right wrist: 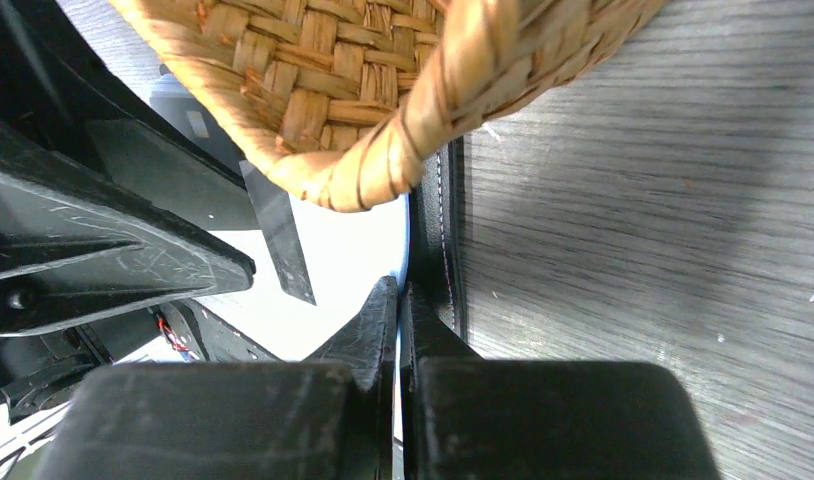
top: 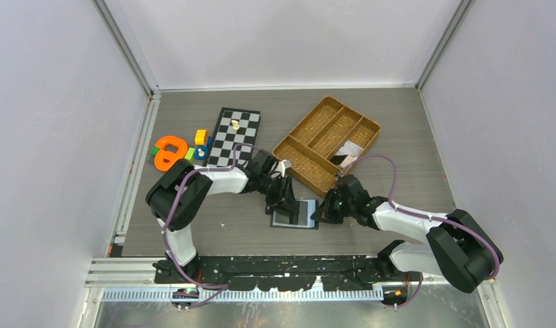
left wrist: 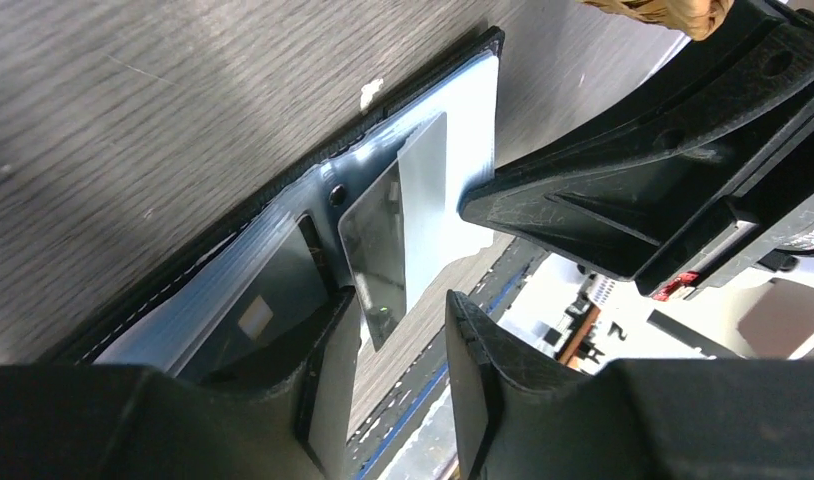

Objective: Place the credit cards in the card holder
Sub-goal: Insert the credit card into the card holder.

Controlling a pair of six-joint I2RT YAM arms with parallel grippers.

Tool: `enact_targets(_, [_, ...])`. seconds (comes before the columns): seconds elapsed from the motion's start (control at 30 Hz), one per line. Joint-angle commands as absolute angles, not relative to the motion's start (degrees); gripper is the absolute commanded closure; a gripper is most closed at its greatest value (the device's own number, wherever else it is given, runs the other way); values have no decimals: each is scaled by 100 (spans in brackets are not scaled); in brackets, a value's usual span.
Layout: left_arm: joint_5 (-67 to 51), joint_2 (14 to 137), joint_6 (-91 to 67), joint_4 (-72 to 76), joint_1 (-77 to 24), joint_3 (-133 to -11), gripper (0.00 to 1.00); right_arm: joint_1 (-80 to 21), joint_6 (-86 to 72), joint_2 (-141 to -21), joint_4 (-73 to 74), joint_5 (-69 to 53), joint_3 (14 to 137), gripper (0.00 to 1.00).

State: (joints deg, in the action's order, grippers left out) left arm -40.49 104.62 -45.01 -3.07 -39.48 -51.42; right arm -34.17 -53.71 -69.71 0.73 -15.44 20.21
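Observation:
The card holder [top: 299,213] lies open on the table between the two arms, its bluish-grey pockets facing up. In the left wrist view a dark card [left wrist: 375,255] and a white card [left wrist: 428,195] stick out of a pocket of the card holder [left wrist: 233,270]. My left gripper [left wrist: 401,300] is open just behind the dark card's free end, and nothing is pinched between its jaws. My right gripper [right wrist: 398,285] is shut on the thin right edge of the card holder [right wrist: 445,230]. More credit cards [top: 348,151], whitish and dark, rest in the woven tray.
The brown woven divided tray [top: 299,160] stands just behind the card holder and overhangs the right wrist view. A chessboard [top: 235,137] with one piece and orange and coloured toys [top: 169,152] sit at the back left. Both grippers are close together over the holder.

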Motion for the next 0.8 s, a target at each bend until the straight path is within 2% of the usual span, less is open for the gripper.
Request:
enact_targets(0.0, [-3300,10159,-3844,-1419,-3911,-5392,59,-3423,-5309,-6840,396,-1240,1951,99])
enact_targets(0.23, [-3316,10014,-3793,-1587,-3943,-5413,56,-3425,-5322,-6813,392,-1272,1952,98])
enact_targets(0.43, [-3480,10102,-4003,-1216,-4038,-5304,58,-3424,-5367,-6716,414,-1277,1944,77])
enact_targets(0.5, [-3478,10082,-4036,-1111,-4051,-5271,58,-3422,-5375,-6655,479,-1254,1942,74])
enact_targets(0.77, [-3561,10160,-4080,-966,-4113,-5255,58,-3424,-5399,-6498,581,-1177,1912,77])
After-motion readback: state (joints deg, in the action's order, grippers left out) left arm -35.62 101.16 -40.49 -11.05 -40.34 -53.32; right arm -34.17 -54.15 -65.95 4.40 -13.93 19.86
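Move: The dark card, half sunk in the open card holder's middle pocket, lies about 3 cm to the left hand's right, level with it and 2 cm below. From the right hand it is some 4 cm to the left and 1 cm farther out. The right fingers are shut on the clear page's outer edge, at the hand point itself; the holder's middle lies about 6 cm to their left and 1 cm ahead, and the wicker tray's near corner about 6 cm ahead and 2 cm to the right. With the card already released, the left hand backs off it, drifting about 1 cm left and a little up as the open fingers tip some 5 degrees and hardly widen further, then holds there over the holder. The right hand keeps its pinch on the clear page's outer edge and barely moves, then opens its fingers to about a quarter to let go, and eases up and right by roughly half a centimetre. ##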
